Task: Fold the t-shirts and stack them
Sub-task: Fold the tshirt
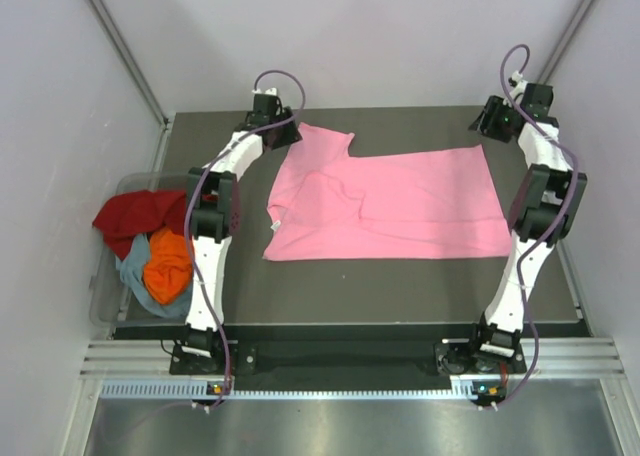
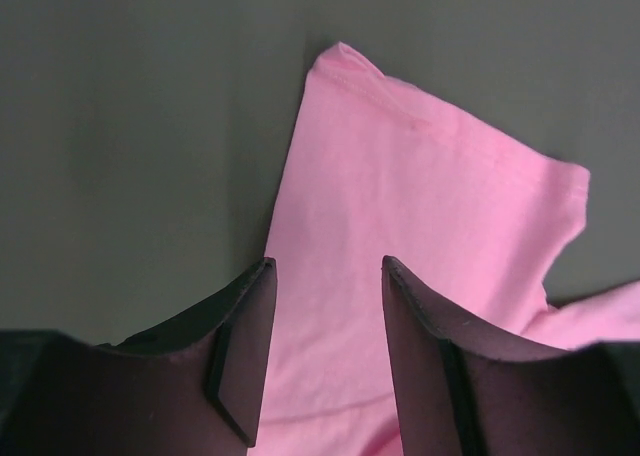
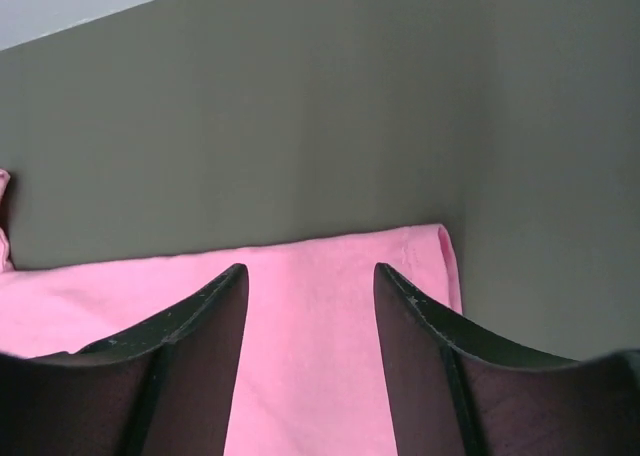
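Note:
A bright pink t-shirt (image 1: 400,201) lies spread flat on the dark table (image 1: 400,286), its white neck label (image 1: 273,225) at the left edge. My left gripper (image 1: 276,118) hovers at the shirt's far left sleeve. In the left wrist view this gripper (image 2: 327,266) is open over the pink sleeve (image 2: 420,196), with nothing between its fingers. My right gripper (image 1: 492,121) is at the shirt's far right corner. In the right wrist view it (image 3: 310,271) is open above that pink corner (image 3: 330,276), holding nothing. Dark red (image 1: 135,214), orange (image 1: 167,266) and grey-blue (image 1: 132,269) t-shirts lie bunched at the left.
The bunched shirts sit in a clear plastic bin (image 1: 105,301) on the table's left side. White walls close in the back and both sides. A metal rail (image 1: 330,361) runs along the near edge by the arm bases.

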Motion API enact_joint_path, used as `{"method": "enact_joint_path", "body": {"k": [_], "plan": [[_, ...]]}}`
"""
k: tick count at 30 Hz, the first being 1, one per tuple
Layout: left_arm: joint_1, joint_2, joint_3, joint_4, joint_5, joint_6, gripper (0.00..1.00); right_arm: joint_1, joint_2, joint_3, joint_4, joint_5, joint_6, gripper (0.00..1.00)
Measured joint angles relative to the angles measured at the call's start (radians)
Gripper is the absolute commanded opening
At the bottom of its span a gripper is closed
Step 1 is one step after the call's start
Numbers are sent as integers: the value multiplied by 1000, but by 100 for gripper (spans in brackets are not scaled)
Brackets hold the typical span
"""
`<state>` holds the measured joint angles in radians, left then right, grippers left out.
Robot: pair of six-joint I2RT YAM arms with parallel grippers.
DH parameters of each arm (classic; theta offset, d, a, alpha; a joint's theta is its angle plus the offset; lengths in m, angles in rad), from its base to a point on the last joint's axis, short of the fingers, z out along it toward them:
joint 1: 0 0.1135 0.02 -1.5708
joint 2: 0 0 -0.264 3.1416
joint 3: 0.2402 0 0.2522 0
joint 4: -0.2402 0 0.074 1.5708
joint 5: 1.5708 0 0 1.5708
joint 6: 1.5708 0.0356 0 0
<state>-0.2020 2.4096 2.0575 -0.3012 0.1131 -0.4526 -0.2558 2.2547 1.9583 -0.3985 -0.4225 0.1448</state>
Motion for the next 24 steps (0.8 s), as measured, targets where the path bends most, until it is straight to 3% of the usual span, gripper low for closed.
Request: {"method": "enact_joint_path", "body": {"k": [5, 10, 24], "plan": [[12, 126, 105, 11, 22, 4, 54, -16, 118, 108, -31, -51, -16, 56], [21, 152, 127, 49, 22, 13, 54, -28, 204, 145, -56, -78, -31, 56], [24, 188, 136, 160, 93, 37, 51, -79, 223, 144, -57, -128, -48, 57]]}}
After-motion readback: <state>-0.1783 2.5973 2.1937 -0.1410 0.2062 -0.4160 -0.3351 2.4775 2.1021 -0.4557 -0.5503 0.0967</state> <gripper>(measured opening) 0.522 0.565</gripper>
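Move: The left hand goes for the far-left corner of the pink t-shirt, about 7 cm ahead, 2 cm to its right and 4 cm below; the sleeve's other corner is some 13 cm right of that corner and 3 cm nearer. For the right hand, the shirt's far-right corner lies about 1 cm ahead, 4 cm to its right and 9 cm below, and the near-right corner some 31 cm back and 5 cm right. The right hand drops about 7.5 cm towards the shirt's far-right corner, its fingers dipping slightly, then slides some 2 cm to the right just above table height, bringing the corner between its half-open fingertips. Meanwhile the left hand sinks about 3 cm early on and creeps forward some 4.5 cm in all along the sleeve's left edge towards its far corner, the fingertips tilting up a little and staying half open astride the edge. ##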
